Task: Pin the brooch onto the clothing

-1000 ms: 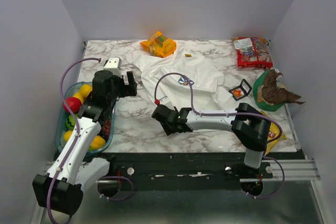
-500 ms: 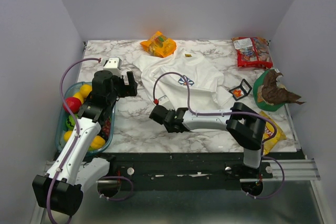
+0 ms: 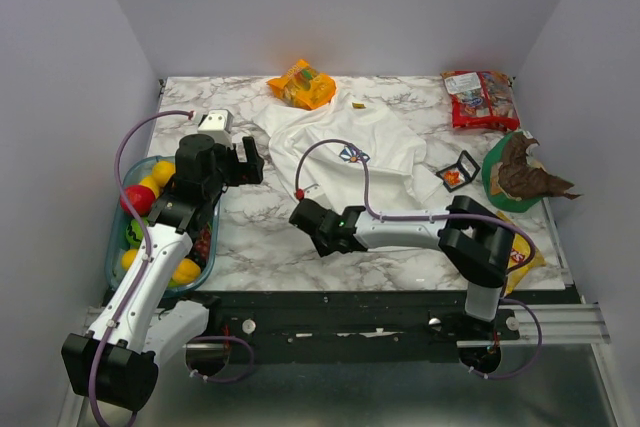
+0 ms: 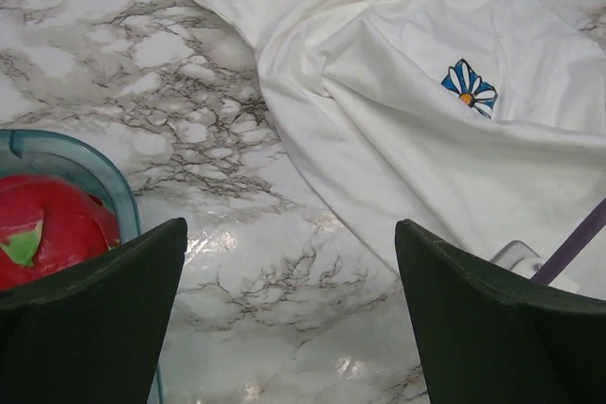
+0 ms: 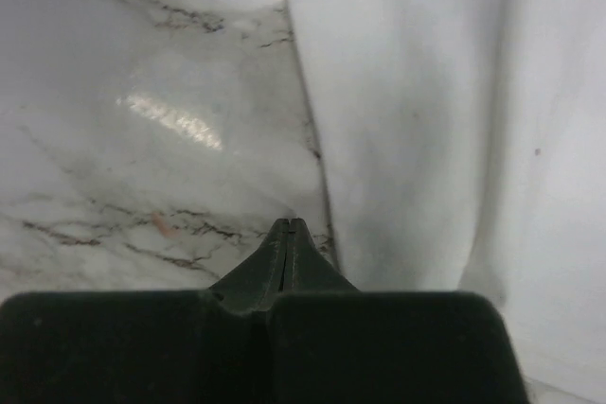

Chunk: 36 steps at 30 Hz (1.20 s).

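The clothing, a white T-shirt [image 3: 355,147] with a blue daisy print [image 3: 352,154], lies spread at the back middle of the marble table. The brooch [image 3: 453,179] is a tiny orange-red piece in a small open black box right of the shirt. My right gripper [image 3: 303,215] is shut with nothing between its fingers. In the right wrist view its tips [image 5: 291,225] rest low over bare marble just left of the shirt's hem [image 5: 426,92]. My left gripper [image 3: 245,159] hovers open left of the shirt [image 4: 398,92], its jaws wide and empty [image 4: 289,234].
A teal bin [image 3: 112,237] of fruit sits at the left edge, its red fruit [image 4: 47,234] by my left finger. An orange snack bag [image 3: 302,84], a red snack bag [image 3: 481,97], a green plate [image 3: 495,182] and a yellow bag [image 3: 522,249] ring the shirt.
My right gripper has gone from open to shut near the shirt's lower left hem, shifting slightly left and back. The left arm has barely moved.
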Each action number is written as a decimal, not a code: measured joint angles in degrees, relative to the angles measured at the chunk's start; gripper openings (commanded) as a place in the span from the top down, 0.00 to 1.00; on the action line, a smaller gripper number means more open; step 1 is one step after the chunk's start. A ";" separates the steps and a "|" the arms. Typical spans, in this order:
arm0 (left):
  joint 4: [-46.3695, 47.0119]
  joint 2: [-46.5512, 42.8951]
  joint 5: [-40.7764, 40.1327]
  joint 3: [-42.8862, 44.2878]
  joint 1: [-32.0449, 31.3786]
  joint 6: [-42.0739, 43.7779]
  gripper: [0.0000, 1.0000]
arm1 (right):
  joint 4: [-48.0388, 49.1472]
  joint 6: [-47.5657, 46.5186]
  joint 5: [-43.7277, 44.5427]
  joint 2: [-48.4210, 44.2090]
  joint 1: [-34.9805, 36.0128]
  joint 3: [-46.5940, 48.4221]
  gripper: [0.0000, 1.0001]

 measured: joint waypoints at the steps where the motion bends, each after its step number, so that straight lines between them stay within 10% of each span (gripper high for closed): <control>1: 0.00 0.00 0.07 0.00 0.00 -0.02 0.01 | 0.76 -0.07 -1.66 -0.48 0.02 -0.48 0.99; 6: 0.02 -0.02 0.09 0.00 0.00 -0.04 0.01 | 5.38 -0.44 -10.25 -2.67 0.15 -1.22 0.99; 12: 0.02 -0.02 0.11 0.00 0.00 -0.02 0.01 | 4.52 -0.04 -8.66 -4.46 0.35 -0.52 0.61; 18: 0.02 -0.02 0.35 0.00 0.00 -0.04 0.01 | -2.03 -0.09 -0.92 -5.29 -0.85 -0.02 0.48; 36: 0.00 0.42 1.01 0.00 0.00 -0.07 0.01 | -5.18 -2.84 4.15 -1.70 -1.68 -0.63 0.56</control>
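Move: The right hand, its fingers shut on nothing, is just off the shirt's near left corner. That corner lies about 4 cm to its right, nearly level fore and aft, and about 1 cm lower. The blue-and-white flower on the shirt is some 23 cm ahead and 7 cm right; the open black box is roughly 19 cm ahead and 32 cm right. From the left hand the corner is around 21 cm right, 10 cm back and 22 cm below. The right fingertips come down around the shirt's near left corner, one at its outer edge and one by the fold, spread half open and not yet closed. To get there, the hand first swings left and back about 4 cm while lifting, then sweeps some 7 cm right and a little forward as the shut fingers open and the wrist rolls back about 15 degrees, and finally sinks 2 to 3 cm. ##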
